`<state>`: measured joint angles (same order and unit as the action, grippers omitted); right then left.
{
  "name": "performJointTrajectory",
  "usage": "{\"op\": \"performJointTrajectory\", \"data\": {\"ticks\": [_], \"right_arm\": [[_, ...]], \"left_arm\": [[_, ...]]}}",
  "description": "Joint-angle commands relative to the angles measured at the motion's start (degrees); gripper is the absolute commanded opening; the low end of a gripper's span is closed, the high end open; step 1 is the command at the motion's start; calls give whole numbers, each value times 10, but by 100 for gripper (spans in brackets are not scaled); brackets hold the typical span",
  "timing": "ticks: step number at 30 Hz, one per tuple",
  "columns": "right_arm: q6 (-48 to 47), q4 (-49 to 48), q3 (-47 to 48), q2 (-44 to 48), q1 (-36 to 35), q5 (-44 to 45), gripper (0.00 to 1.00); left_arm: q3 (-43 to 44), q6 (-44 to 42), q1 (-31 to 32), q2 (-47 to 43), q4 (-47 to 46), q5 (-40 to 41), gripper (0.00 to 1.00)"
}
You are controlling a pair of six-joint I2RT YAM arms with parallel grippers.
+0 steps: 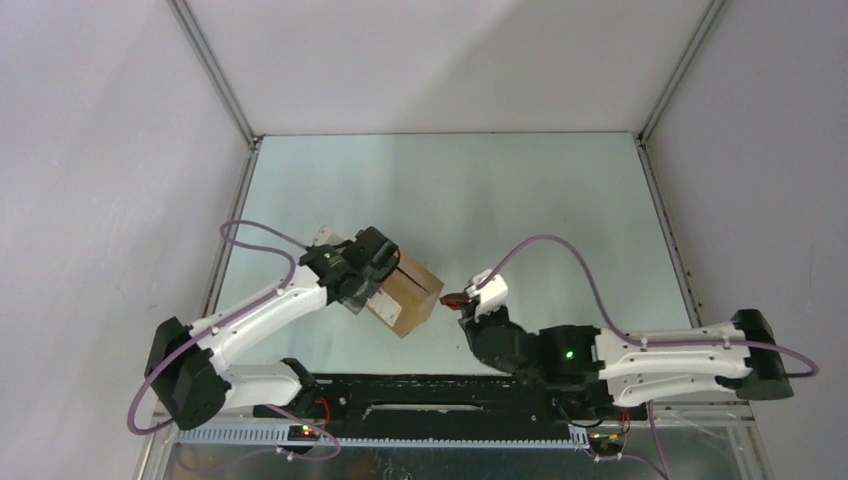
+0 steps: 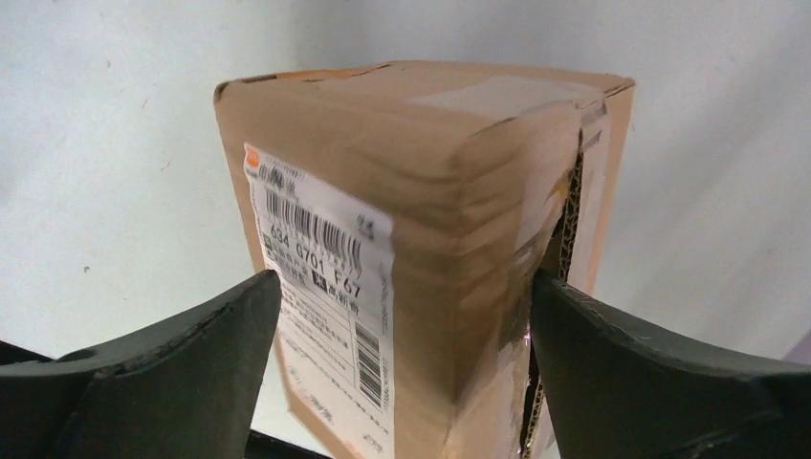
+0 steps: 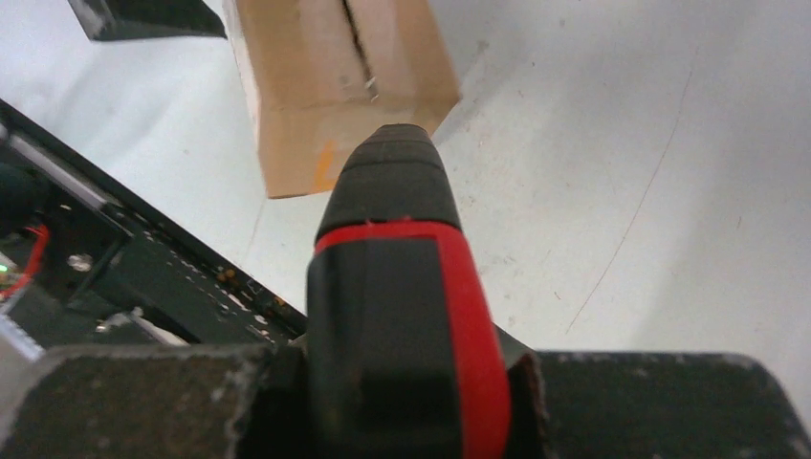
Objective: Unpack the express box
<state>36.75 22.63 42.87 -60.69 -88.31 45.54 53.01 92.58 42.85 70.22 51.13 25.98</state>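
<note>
The express box (image 1: pixel 408 295), a small brown carton with a white label, sits on the table left of centre. My left gripper (image 1: pixel 372 268) is open at its left end. In the left wrist view the box (image 2: pixel 430 220) fills the gap between my two fingers, label (image 2: pixel 320 287) facing left, and a taped seam runs along its right edge. My right gripper (image 1: pixel 470 312) is shut on a red-and-black utility knife (image 3: pixel 402 316). The knife's tip (image 1: pixel 450 298) sits just right of the box. In the right wrist view the box (image 3: pixel 325 76) lies just beyond the knife's nose.
The black base rail (image 1: pixel 440 395) runs along the table's near edge, also in the right wrist view (image 3: pixel 143 277). Metal frame posts (image 1: pixel 215 65) rise at the back corners. Bare pale table (image 1: pixel 500 200) stretches behind and right of the box.
</note>
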Motion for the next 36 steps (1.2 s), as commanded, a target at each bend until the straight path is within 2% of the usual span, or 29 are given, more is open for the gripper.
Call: {"op": "performJointTrajectory", "data": {"ticks": [1, 5, 12, 15, 19, 26, 32, 36], "right_arm": [[-44, -22, 5, 75, 51, -97, 0], [-64, -19, 5, 112, 97, -155, 0], [-63, -67, 5, 91, 114, -200, 0], [-35, -72, 13, 74, 113, -176, 0], [-21, -58, 24, 66, 109, -141, 0], [-6, -119, 24, 50, 127, -227, 0], [2, -125, 24, 61, 154, -276, 0], [-18, -119, 23, 88, 192, -359, 0]], "left_arm": [[40, -112, 12, -52, -29, 20, 100], [24, -171, 12, -107, -45, 12, 100], [-105, -201, 8, -211, -177, -30, 100], [-118, -222, 5, -200, -194, -45, 100], [-183, -231, -25, -187, -321, -149, 99], [-225, -233, -29, -145, -471, -227, 98], [-186, -303, -36, -197, -417, -226, 100], [-162, -388, -53, -238, -391, -274, 100]]}}
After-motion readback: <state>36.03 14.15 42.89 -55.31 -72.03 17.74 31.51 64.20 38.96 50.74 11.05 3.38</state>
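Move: The left hand's already open fingers straddle the labelled long side of the canted express box; its middle is about 5 cm to the hand's right, 2 cm back and 5 cm below. The knife in the right hand's grip is some 14 cm right of the left hand, 3 cm back and slightly higher. From the right hand, the box's middle lies about 11 cm left, 1 cm ahead and 10 cm below. Straight up first, the left hand comes free of the box by about 6 cm, sinks back as far while swinging right above the box, then rises again to end some 6 cm right, its wrist turning clockwise about 30 degrees and tipping its wide-open fingers up. The right hand lifts about 3.5 cm, keeping its knife, and drifts slightly left, rolling its left side up. ##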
